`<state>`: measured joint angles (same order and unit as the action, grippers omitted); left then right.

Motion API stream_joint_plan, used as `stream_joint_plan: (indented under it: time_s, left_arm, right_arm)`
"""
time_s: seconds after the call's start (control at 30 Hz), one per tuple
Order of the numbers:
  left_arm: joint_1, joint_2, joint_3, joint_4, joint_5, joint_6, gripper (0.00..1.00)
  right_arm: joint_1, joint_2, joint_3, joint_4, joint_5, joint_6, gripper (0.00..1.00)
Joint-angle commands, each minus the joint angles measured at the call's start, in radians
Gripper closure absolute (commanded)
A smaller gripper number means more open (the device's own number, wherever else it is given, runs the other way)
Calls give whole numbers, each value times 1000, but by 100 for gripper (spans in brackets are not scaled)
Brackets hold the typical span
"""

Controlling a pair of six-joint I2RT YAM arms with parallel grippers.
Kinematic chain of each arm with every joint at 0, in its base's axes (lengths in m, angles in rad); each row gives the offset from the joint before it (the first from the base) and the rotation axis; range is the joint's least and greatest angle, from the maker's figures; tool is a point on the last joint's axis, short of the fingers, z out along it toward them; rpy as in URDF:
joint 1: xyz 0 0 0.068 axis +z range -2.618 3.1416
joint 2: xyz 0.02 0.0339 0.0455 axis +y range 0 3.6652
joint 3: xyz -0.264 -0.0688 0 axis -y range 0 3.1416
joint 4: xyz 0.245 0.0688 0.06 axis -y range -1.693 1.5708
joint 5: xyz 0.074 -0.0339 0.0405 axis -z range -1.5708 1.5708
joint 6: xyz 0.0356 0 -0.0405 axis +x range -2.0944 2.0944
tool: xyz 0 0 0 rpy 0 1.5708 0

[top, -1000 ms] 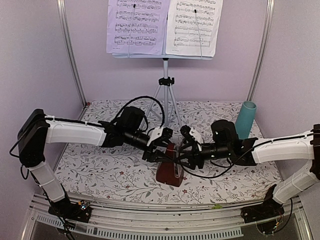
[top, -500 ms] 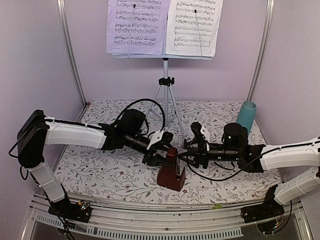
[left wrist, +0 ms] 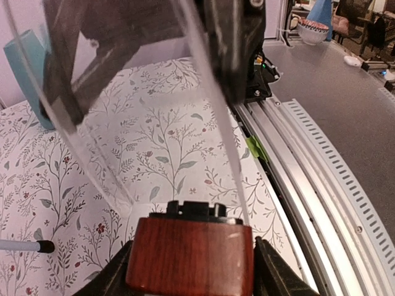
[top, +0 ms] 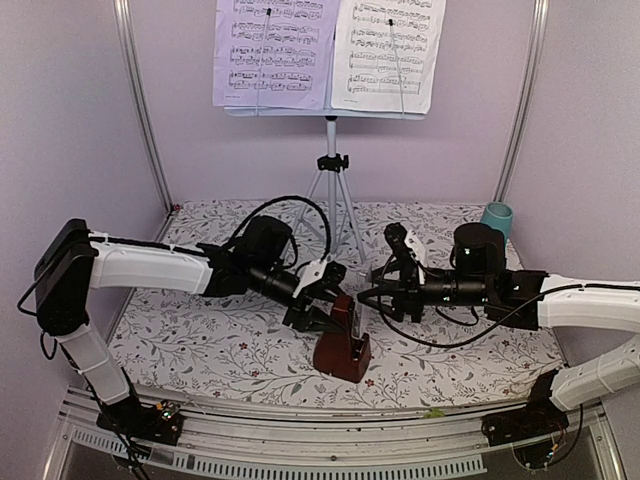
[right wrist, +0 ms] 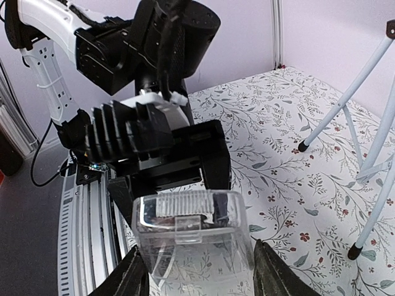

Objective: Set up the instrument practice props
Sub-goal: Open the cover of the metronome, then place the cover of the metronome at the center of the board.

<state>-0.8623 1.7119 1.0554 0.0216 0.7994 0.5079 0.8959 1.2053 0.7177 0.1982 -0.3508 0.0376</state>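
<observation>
The dark-red-brown metronome (top: 342, 350) stands on the flowered mat at front centre. My left gripper (top: 322, 305) is shut on its wooden body (left wrist: 190, 256), one finger on each side. A clear plastic cover (right wrist: 191, 237) sits between the fingers of my right gripper (top: 372, 296), which is shut on it and faces the left gripper (right wrist: 163, 154) closely. At the back, the music stand (top: 331, 150) rises on silver tripod legs. It carries two sheet-music pages (top: 272, 50), side by side.
A teal cup (top: 496, 218) stands at the back right, partly behind my right arm. The tripod legs (right wrist: 345, 105) spread onto the mat just behind both grippers. A metal rail (left wrist: 308, 160) runs along the near table edge.
My right arm has risen, taking the clear cover with it. The left gripper has kept its hold on the metronome and shifted only slightly.
</observation>
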Motion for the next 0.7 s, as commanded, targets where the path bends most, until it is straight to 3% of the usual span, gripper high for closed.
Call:
stream_joint_plan:
  time_s: [0.0,0.33,0.67]
  left_arm:
    - [0,46,-2,-183,-67,-4,100]
    - [-10,48,89,-199,-73,-6,98]
    - [1,62,122,-185,-66,-1,98]
  right_arm:
    - [-3,-69,51,-146,26,34,100]
    - [-97,-104,110,-511,176,130,100]
    - [-288,81,174,-736,280,230,100]
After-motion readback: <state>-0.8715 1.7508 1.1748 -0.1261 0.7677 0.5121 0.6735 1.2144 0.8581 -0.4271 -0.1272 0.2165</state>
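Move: The right hand already holds the clear cover, lifted alongside the metronome, and the open cloth it is being taken to lies roughly 20 cm to its right, 10 cm ahead and 22 cm below. The metronome's middle is about 6 cm to its left, 1 cm back and 13 below; the music stand's nearest foot is some 25 cm ahead and 1 cm right. From the left hand, which grips the metronome, that open cloth is about 26 cm right, 10 ahead and 15 below. Keeping its pinch on the end of the clear cover, the right hand rises a little over 1 cm, then swings the cover away from the metronome: about 11 cm to the right, sinking to some 7 cm below its start and reaching 6 cm forward, speeding up as it goes. The wrist turns roughly 40 degrees, clockwise and nose-down. The left fingers keep hold of the metronome's upper body. ##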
